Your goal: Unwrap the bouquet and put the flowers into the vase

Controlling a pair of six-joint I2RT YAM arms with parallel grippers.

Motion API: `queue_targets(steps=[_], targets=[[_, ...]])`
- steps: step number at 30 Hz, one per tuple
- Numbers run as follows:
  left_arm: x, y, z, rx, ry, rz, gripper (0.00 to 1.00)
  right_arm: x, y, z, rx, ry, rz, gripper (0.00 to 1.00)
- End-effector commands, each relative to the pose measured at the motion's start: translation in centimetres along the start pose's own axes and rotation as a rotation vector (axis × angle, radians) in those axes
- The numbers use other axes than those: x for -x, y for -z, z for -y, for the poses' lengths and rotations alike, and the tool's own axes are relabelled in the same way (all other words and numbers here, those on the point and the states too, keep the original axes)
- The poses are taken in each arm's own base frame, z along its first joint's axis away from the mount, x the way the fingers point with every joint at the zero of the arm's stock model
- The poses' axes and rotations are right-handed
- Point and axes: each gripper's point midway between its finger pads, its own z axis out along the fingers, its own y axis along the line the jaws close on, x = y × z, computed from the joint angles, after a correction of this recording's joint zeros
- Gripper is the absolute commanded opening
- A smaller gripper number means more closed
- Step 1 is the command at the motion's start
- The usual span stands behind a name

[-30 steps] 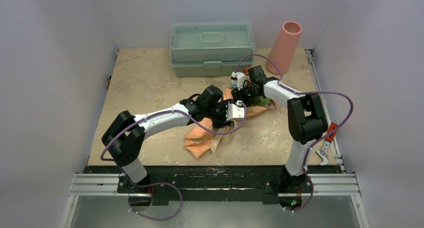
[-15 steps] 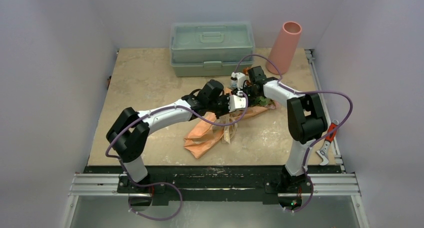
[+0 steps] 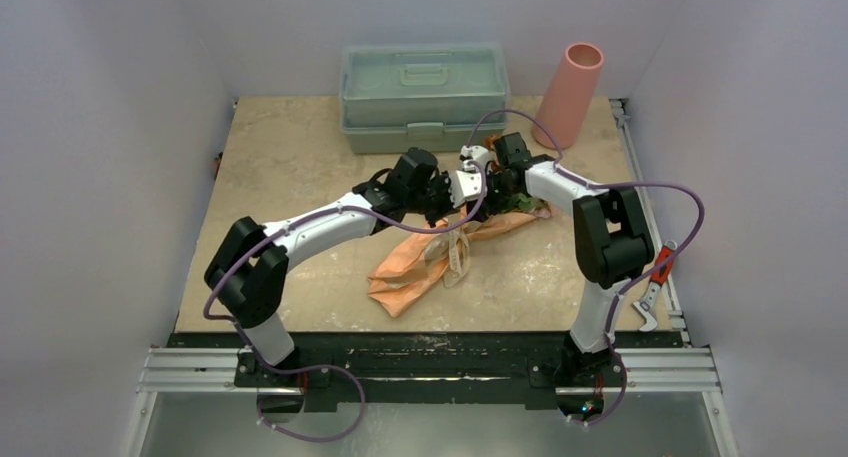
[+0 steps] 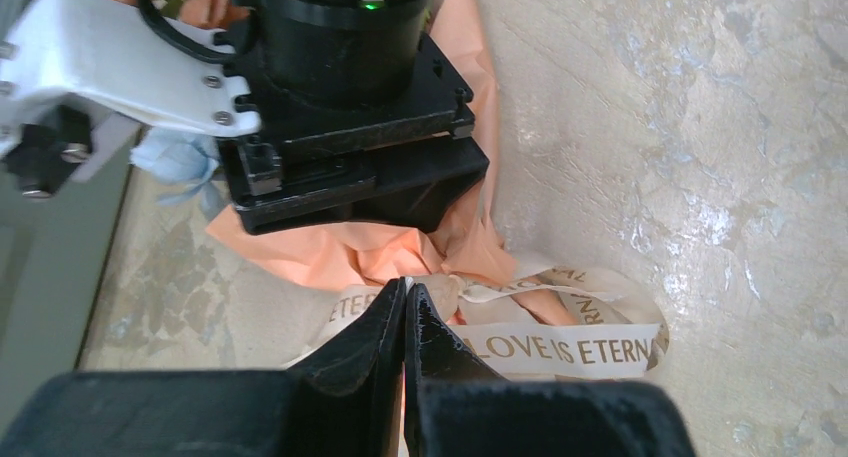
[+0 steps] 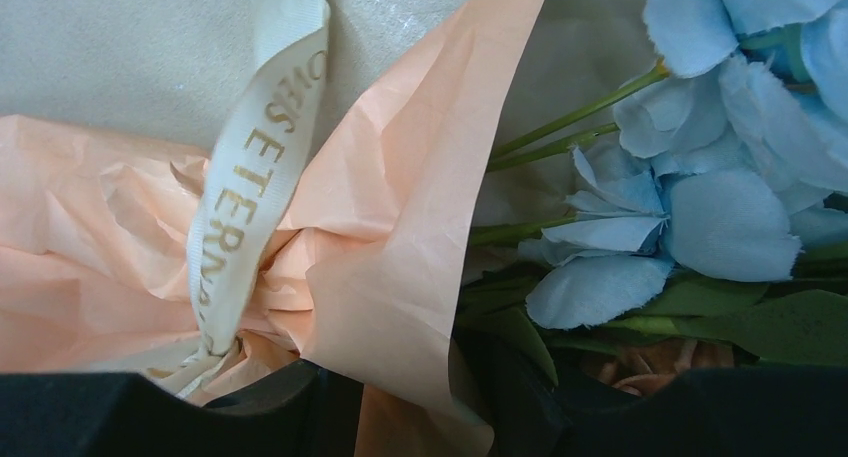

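The bouquet [image 3: 425,265] lies across the table's middle, its orange paper [image 4: 330,267] cinched by a beige ribbon [image 4: 560,347] with gold lettering. My left gripper [image 4: 405,287] is shut, its tips pinching the ribbon by the knot. From there the ribbon hangs down in loose loops. My right gripper [image 5: 420,407] is partly shut on the bouquet's paper fold just above the knot. Beside it are the flowers [image 5: 700,217], pale blue blooms on green stems. In the top view both grippers meet at the bouquet's upper part [image 3: 505,212]. The pink vase [image 3: 570,92] stands upright at the back right.
A grey-green lidded box [image 3: 424,97] sits at the back centre, close behind the grippers. A red-handled tool [image 3: 655,277] lies on the right rail. In the left wrist view, the right arm's black wrist [image 4: 340,97] hangs right above the paper.
My left gripper has shut and moved back toward the right gripper, drawing the ribbon along. The right arm stays in place with its grip unchanged.
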Motion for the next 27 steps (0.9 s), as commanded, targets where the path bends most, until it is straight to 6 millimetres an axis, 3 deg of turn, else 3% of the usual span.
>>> queue_targets(steps=[1,9,16,27], targets=[[6.0,3.9,-2.9,0.111,0.008,0.166,0.0,-1.7,-1.4,1.4,-0.047,0.018,-0.05,0.5],[8.2,7.1,-5.0,0.178,0.057,0.216,0.0,-2.3,-1.9,1.9,-0.059,0.023,-0.069,0.49],[8.6,9.8,-8.3,0.265,0.115,0.232,0.0,-2.5,-2.0,2.0,-0.061,0.027,-0.078,0.49],[11.6,14.2,-13.8,0.424,0.192,0.32,0.0,-2.7,-2.2,2.2,-0.063,0.033,-0.087,0.49]])
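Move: The left hand already holds the ribbon; the knot it pulls from lies about 9 cm below, 1 cm ahead and 2 cm to its right. Blue flowers are some 10 cm ahead of that hand and 2 cm right, 9 cm down; the paper's tail end about 10 cm back, 11 cm left, 12 cm down. From the right hand the knot is roughly 4 cm left, 3 cm back, 1 cm down. Still pinching ribbon, the left hand pulls about 14 cm up and forward-left from the knot, right gripping wrap. ##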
